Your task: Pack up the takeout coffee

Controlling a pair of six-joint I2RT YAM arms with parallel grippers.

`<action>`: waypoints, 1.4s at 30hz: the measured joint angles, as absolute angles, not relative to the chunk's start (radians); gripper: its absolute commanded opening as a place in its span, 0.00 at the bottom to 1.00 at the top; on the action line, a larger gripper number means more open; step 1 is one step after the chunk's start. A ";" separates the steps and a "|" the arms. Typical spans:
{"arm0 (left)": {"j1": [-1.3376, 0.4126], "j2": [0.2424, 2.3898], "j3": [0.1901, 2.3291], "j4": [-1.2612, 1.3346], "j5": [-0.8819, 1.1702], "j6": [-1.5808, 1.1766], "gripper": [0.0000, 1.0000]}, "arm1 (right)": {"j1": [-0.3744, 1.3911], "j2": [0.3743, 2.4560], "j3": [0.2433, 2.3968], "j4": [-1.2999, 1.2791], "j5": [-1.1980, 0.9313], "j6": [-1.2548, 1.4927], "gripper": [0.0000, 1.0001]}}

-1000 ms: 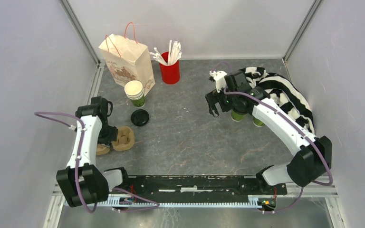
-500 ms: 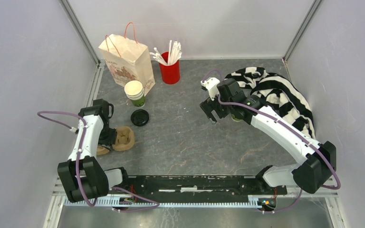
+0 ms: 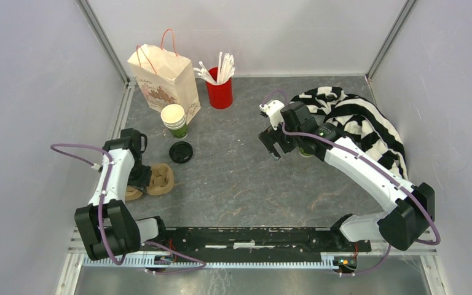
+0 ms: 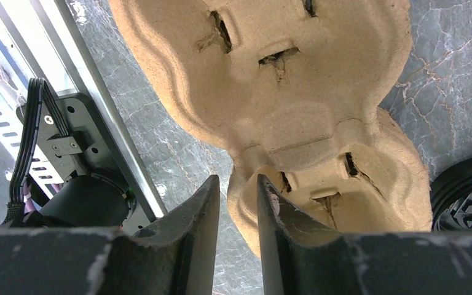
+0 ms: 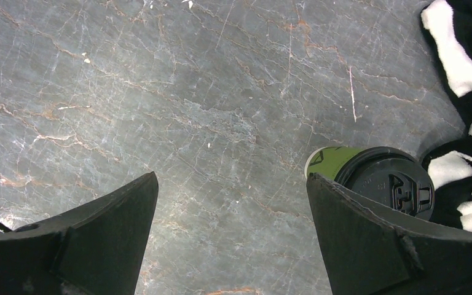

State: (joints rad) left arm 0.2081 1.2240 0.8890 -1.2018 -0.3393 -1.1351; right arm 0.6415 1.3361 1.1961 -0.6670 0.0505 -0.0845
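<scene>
One takeout coffee cup [image 5: 332, 161], green with a black lid [image 5: 387, 184], stands just outside my right gripper's [image 5: 232, 177] right finger. That gripper is open wide over bare table, nothing between its fingers. From above, the cup [image 3: 307, 150] peeks out under the right arm; a second one is hidden. My left gripper [image 4: 238, 179] is low at the near edge of the brown pulp cup carrier [image 4: 295, 92]. One finger is over a cup well and the other outside the rim. The jaws stand narrowly apart, and the outer finger is clear of the rim.
At the back left stand a paper bag [image 3: 165, 80], a red cup of white sticks [image 3: 220, 89] and a stack of lidless green cups [image 3: 175, 120]. A loose black lid [image 3: 181, 152] lies by the carrier [image 3: 160, 178]. A striped cloth [image 3: 362, 120] lies back right.
My right gripper has turned a little, then held still. The left arm has edged a little toward the carrier.
</scene>
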 measured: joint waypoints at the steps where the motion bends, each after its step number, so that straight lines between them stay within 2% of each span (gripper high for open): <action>1: 0.208 1.226 0.888 -1.202 -0.339 -1.135 0.33 | 0.641 1.336 1.196 -0.667 0.051 -0.084 0.98; 16: 0.208 1.233 0.887 -1.201 -0.339 -1.131 0.17 | 0.646 1.336 1.196 -0.667 0.056 -0.085 0.98; 32: 0.208 1.224 0.914 -1.223 -0.339 -1.113 0.11 | 0.657 1.336 1.196 -0.667 0.065 -0.088 0.98; 42: 0.208 1.193 0.956 -1.232 -0.334 -1.096 0.02 | 0.666 1.336 1.196 -0.667 0.070 -0.088 0.98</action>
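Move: The cardboard cup tray's middle lies some 3 cm ahead of the left hand and about 1 cm below it; the part-open fingers already straddle its near edge at the waist between the two wells. The black lid is around 12 cm ahead and 13 cm right, 3 cm lower; the paper cup stack about 19 cm ahead, 12 cm right, 3 cm higher. From the right hand the tray lies roughly 47 cm left, 8 cm back and 11 cm below. The tray's near edge, at the narrow waist between the wells, gets pinched: the left fingers, pointing down, close from about a third open to nearly shut while the hand stays almost in place. Keeping the pinch, the hand then rises roughly 2 cm and eases about 1 cm forward, the wrist barely tilting. ##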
